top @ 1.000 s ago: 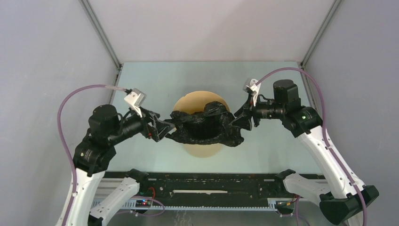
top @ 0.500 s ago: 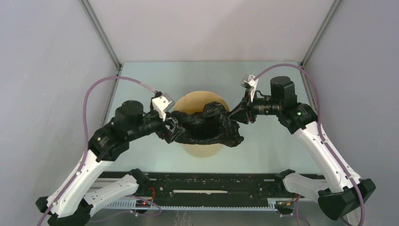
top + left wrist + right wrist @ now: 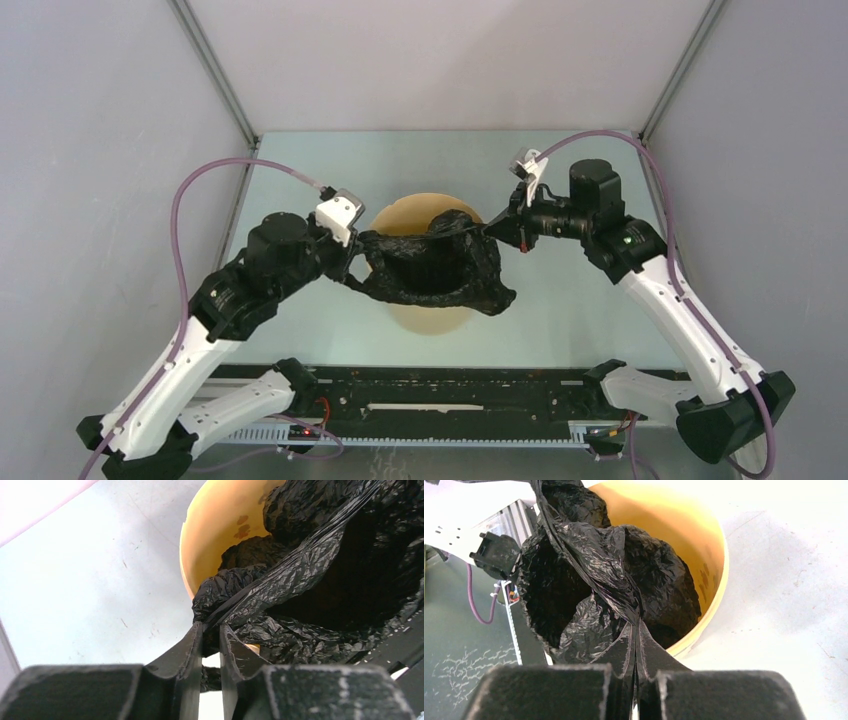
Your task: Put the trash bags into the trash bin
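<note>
The black crinkled trash bag (image 3: 430,265) is spread open over the round yellow trash bin (image 3: 425,205) in the middle of the table, its mouth gaping upward. My left gripper (image 3: 352,262) sits at the bag's left edge. In the left wrist view its jaws (image 3: 211,625) are pinched narrow on a fold of the bag (image 3: 310,565), just outside the bin's rim (image 3: 215,530). My right gripper (image 3: 497,228) is at the bag's right edge. Its jaws (image 3: 636,622) are shut on a taut strip of the bag (image 3: 594,555) above the bin (image 3: 704,540).
The bin stands on a pale table (image 3: 560,180) enclosed by grey walls on three sides. A black rail (image 3: 440,390) with the arm bases runs along the near edge. Purple cables loop above both arms.
My left arm swung in toward the bin and its jaws closed on the bag's left edge. The right jaws closed on the right edge, and the film between them now looks pulled tauter.
</note>
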Controlling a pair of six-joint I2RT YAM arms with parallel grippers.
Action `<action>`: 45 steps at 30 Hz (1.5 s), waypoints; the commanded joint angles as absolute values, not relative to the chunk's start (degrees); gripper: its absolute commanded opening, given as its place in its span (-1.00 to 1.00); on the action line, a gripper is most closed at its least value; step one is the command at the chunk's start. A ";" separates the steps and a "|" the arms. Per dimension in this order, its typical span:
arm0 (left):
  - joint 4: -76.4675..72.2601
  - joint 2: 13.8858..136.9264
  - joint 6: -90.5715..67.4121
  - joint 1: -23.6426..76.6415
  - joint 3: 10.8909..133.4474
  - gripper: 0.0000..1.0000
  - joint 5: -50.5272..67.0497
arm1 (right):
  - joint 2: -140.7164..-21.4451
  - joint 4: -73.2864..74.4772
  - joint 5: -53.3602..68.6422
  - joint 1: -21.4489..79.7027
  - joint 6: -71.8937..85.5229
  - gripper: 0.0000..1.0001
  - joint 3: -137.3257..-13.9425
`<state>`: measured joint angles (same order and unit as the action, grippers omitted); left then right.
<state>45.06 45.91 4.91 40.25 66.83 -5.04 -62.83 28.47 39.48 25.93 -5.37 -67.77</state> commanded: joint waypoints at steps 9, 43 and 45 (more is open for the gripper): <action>45.02 58.00 -6.84 34.25 69.79 -0.94 -10.71 | -70.89 23.86 25.68 25.41 3.61 -1.00 -70.15; 40.31 71.83 -23.24 23.48 73.08 -0.99 2.25 | -85.69 18.04 17.40 21.90 9.72 -1.00 -78.13; 41.45 73.08 -23.39 23.48 72.31 -0.99 2.20 | -86.73 18.25 18.59 21.99 10.65 -1.00 -78.80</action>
<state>38.50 71.64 -21.69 24.18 70.32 2.33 -84.77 19.40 18.26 22.41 7.90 -76.16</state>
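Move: The left hand has the left end of the trash bag's far edge between its nearly shut fingers. The trash bin's middle lies about 14 cm right of that hand, 3 cm ahead and 19 cm below; its far rim is 16 cm ahead, 14 cm right, 6 cm below. From the right hand, which pinches the edge's other end, the bin's middle is 11 cm left and level fore-and-aft, its far rim 13 cm ahead. The bag's sagging mouth lies some 6 cm back from the right hand and 11 cm left. Both hands keep hold of the trash bag's far edge, the right staying shut while the left finishes closing after briefly easing open, and draw it forward and down towards the bin's far rim. The right goes about 15 cm forward, turning clockwise; the left goes some 10 cm forward and nearly as far down, rising slightly midway, its fingers tipping down and turning counter-clockwise. ##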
